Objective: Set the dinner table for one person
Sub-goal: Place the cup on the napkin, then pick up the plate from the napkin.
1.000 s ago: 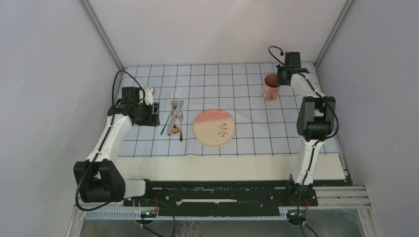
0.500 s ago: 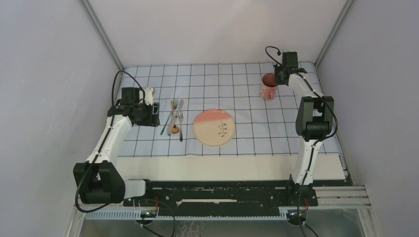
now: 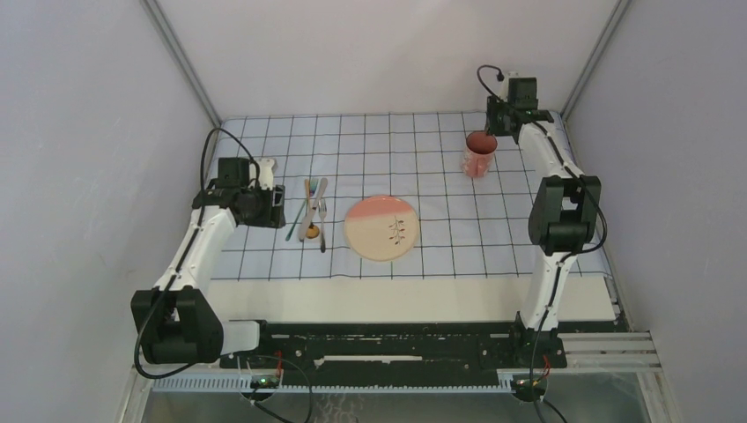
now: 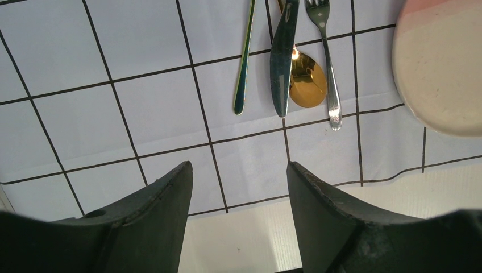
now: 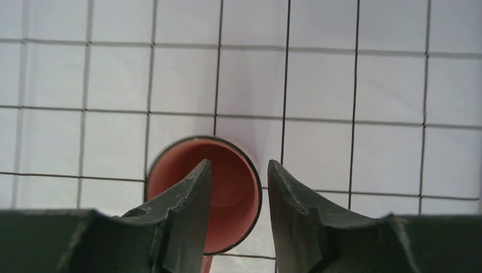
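Note:
A pink and cream plate [image 3: 380,227] lies mid-cloth, and its edge shows in the left wrist view as the plate [image 4: 440,62]. Left of it lie a knife [image 4: 282,62], a gold spoon [image 4: 308,82], a fork [image 4: 327,57] and a thin green-gold utensil [image 4: 244,62], side by side as cutlery [image 3: 313,211]. My left gripper [image 3: 277,204] [image 4: 239,168] hangs open and empty just left of them. A pink cup [image 3: 478,154] [image 5: 233,187] with a red inside stands upright at the back right. My right gripper [image 3: 496,123] [image 5: 239,165] is open just above its rim, holding nothing.
A pale-blue gridded cloth [image 3: 396,150] covers most of the cream dinner table [image 3: 396,300], which shows as a bare strip at the near edge [image 4: 256,239]. Grey walls close in on both sides and behind. The right arm reaches close to the back right corner.
My right gripper has opened, let go of the cup and lifted back toward the far corner. The cup stays standing. The left arm has not moved.

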You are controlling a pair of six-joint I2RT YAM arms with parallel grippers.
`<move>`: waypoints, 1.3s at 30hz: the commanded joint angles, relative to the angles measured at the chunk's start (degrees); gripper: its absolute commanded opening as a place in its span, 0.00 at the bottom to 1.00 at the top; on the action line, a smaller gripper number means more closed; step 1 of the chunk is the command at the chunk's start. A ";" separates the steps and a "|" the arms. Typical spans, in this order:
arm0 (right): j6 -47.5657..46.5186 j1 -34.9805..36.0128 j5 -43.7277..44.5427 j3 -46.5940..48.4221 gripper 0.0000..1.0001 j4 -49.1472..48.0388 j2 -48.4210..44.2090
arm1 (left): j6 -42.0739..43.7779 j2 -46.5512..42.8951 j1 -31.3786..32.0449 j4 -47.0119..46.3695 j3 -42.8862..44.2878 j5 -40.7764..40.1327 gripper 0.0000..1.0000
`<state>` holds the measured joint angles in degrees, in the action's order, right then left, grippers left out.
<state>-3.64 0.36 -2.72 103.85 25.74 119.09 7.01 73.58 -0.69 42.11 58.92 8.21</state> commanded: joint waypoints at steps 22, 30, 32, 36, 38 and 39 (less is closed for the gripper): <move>-33.19 13.08 31.17 27.02 0.89 -19.60 5.56 | 0.49 -0.72 0.34 -2.44 -1.34 -1.97 0.67; -31.93 12.97 31.35 34.73 0.95 -14.26 11.86 | 1.43 -1.97 0.34 -1.82 -2.23 -2.63 0.67; -30.74 12.49 29.89 34.91 0.95 -12.90 11.87 | 1.43 -1.55 0.29 -1.69 -2.28 -2.43 0.67; -30.51 12.41 29.91 34.89 0.95 -13.12 12.25 | 1.64 -0.74 0.34 -1.68 -1.93 -2.72 0.67; -30.27 12.36 30.11 35.58 0.95 -13.09 12.79 | 1.46 -0.49 0.33 -1.74 -1.78 -2.38 0.67; -30.63 12.38 30.39 35.48 0.95 -13.64 13.24 | 1.36 -0.33 0.30 -1.76 -1.83 -2.26 0.67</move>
<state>-34.46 12.23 26.72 136.03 13.96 132.46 7.55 73.47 -0.60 40.84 57.82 6.11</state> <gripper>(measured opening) 0.950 0.667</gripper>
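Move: The cup, already let go, stands upright just below the right hand: its middle is about 4 cm to the left, 2 cm back and some 8 cm down, with the right side of its rim showing between the part-open fingers. The plate lies roughly 20 cm back and 29 cm to the left of that hand, some 12 cm down. From the left hand the cup is about 24 cm ahead, 50 cm to the right and 7 cm lower. No new contact: the right hand leaves the cup's rim, climbing fast by nearly 24 cm with its fingers spreading from half to almost fully open. Near the top it swings forward and left, then sinks about 7 cm and eases back right, ending beyond and above the cup; meanwhile the fingers tip up some 30 degrees and the hand rolls left side down. ##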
